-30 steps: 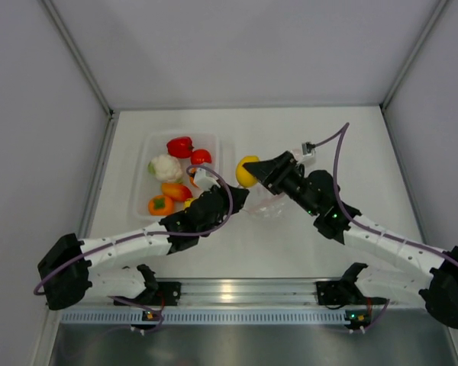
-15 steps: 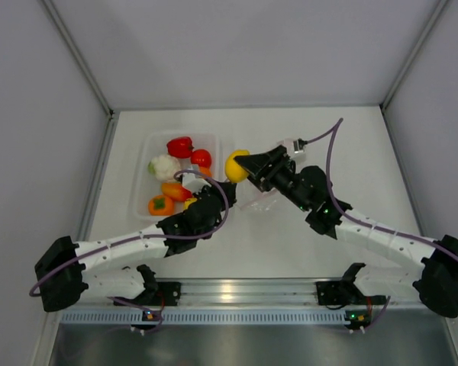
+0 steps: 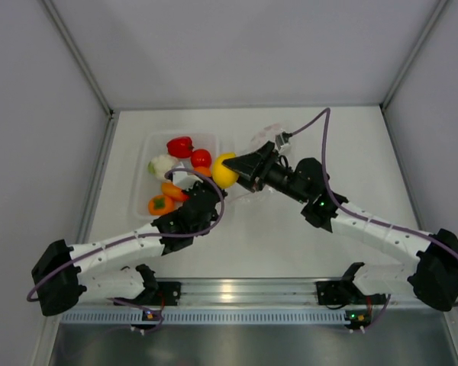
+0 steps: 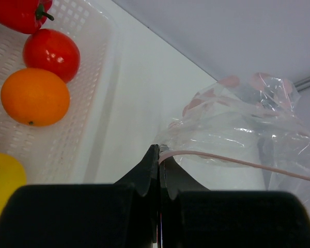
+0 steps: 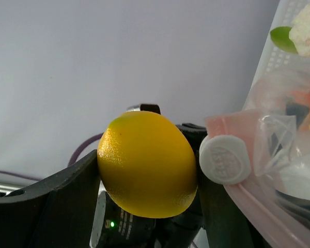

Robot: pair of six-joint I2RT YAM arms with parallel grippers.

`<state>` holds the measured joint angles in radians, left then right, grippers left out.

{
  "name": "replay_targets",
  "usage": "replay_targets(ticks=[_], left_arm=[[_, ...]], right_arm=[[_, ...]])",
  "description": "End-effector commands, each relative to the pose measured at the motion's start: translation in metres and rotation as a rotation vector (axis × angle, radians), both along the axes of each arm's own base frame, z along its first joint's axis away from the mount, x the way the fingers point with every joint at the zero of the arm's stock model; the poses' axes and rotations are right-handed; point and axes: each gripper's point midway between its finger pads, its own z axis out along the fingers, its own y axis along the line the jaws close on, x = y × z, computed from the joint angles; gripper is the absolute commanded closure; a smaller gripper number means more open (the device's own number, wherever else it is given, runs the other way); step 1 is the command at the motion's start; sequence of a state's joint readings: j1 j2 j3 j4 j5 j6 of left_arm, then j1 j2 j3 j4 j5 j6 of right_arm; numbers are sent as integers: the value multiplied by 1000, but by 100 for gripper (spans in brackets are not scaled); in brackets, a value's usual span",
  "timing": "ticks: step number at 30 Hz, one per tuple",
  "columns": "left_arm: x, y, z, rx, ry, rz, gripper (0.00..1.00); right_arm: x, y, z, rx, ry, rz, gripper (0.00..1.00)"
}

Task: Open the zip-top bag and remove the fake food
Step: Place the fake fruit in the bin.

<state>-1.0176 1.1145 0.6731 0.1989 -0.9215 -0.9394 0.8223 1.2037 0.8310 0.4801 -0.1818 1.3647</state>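
My right gripper [image 3: 227, 169] is shut on a yellow lemon [image 3: 224, 170], a piece of the fake food, and holds it in the air at the right rim of the white tray [image 3: 141, 187]. In the right wrist view the lemon [image 5: 147, 165] fills the gap between both fingers. My left gripper [image 4: 160, 150] is shut on the corner of the zip-top bag [image 4: 237, 129], pinching its pink zip strip [image 4: 237, 161]. The bag's white slider [image 5: 225, 159] shows beside the lemon. From above, crinkled bag plastic [image 3: 262, 139] shows behind the right arm.
The tray holds a red pepper [image 3: 180, 146], a tomato [image 3: 201, 158], a cauliflower [image 3: 160, 163] and an orange persimmon with a green top [image 3: 161, 204]. An orange [image 4: 35, 97] lies next to the tomato [image 4: 51, 51]. Walls close in the table on three sides.
My right gripper has carried the lemon leftward, from beside the bag to the tray's right rim. The left arm has shifted slightly left and still grips the bag.
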Motion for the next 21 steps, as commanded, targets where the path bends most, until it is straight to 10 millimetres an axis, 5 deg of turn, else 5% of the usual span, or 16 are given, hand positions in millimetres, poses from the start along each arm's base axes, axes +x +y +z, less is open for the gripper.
replay_targets(ticks=[1,6,12,21], left_arm=[[6,20,7,-7,-10,49,100],[5,19,16,-31,-22,34,100],[6,22,41,26,-70,4,100],[7,11,46,-9,-117,-73,100]], right_arm=[[-17,-1,17,55,-44,71,100],[-35,-3,23,119,-57,162,100],[-54,-10,12,-4,-119,225,100],[-92,-21,7,-80,-232,382,100]])
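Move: Ahead and to the left of the right hand, which already holds the yellow lemon, lies the bin's middle: about 13 cm ahead, 17 cm left and 28 cm below. In it the orange sits some 13 cm ahead and 9 cm left of that hand, the tomato about 19 cm ahead and 9 cm left, at much the same depth. From the left hand, still pinching the bag's rim, the bin's middle lies roughly 9 cm ahead, 17 cm left and 17 cm below. Drawing the lemon back towards the robot by about 7.5 cm, the right hand moves away from the bin and the bag's rim, dipping a couple of centimetres before partly rising again and swinging nearly 20 degrees counter-clockwise; its fingers keep their hold. The left gripper keeps its pinch on the rim and eases up some 2 cm and a little to the left. ##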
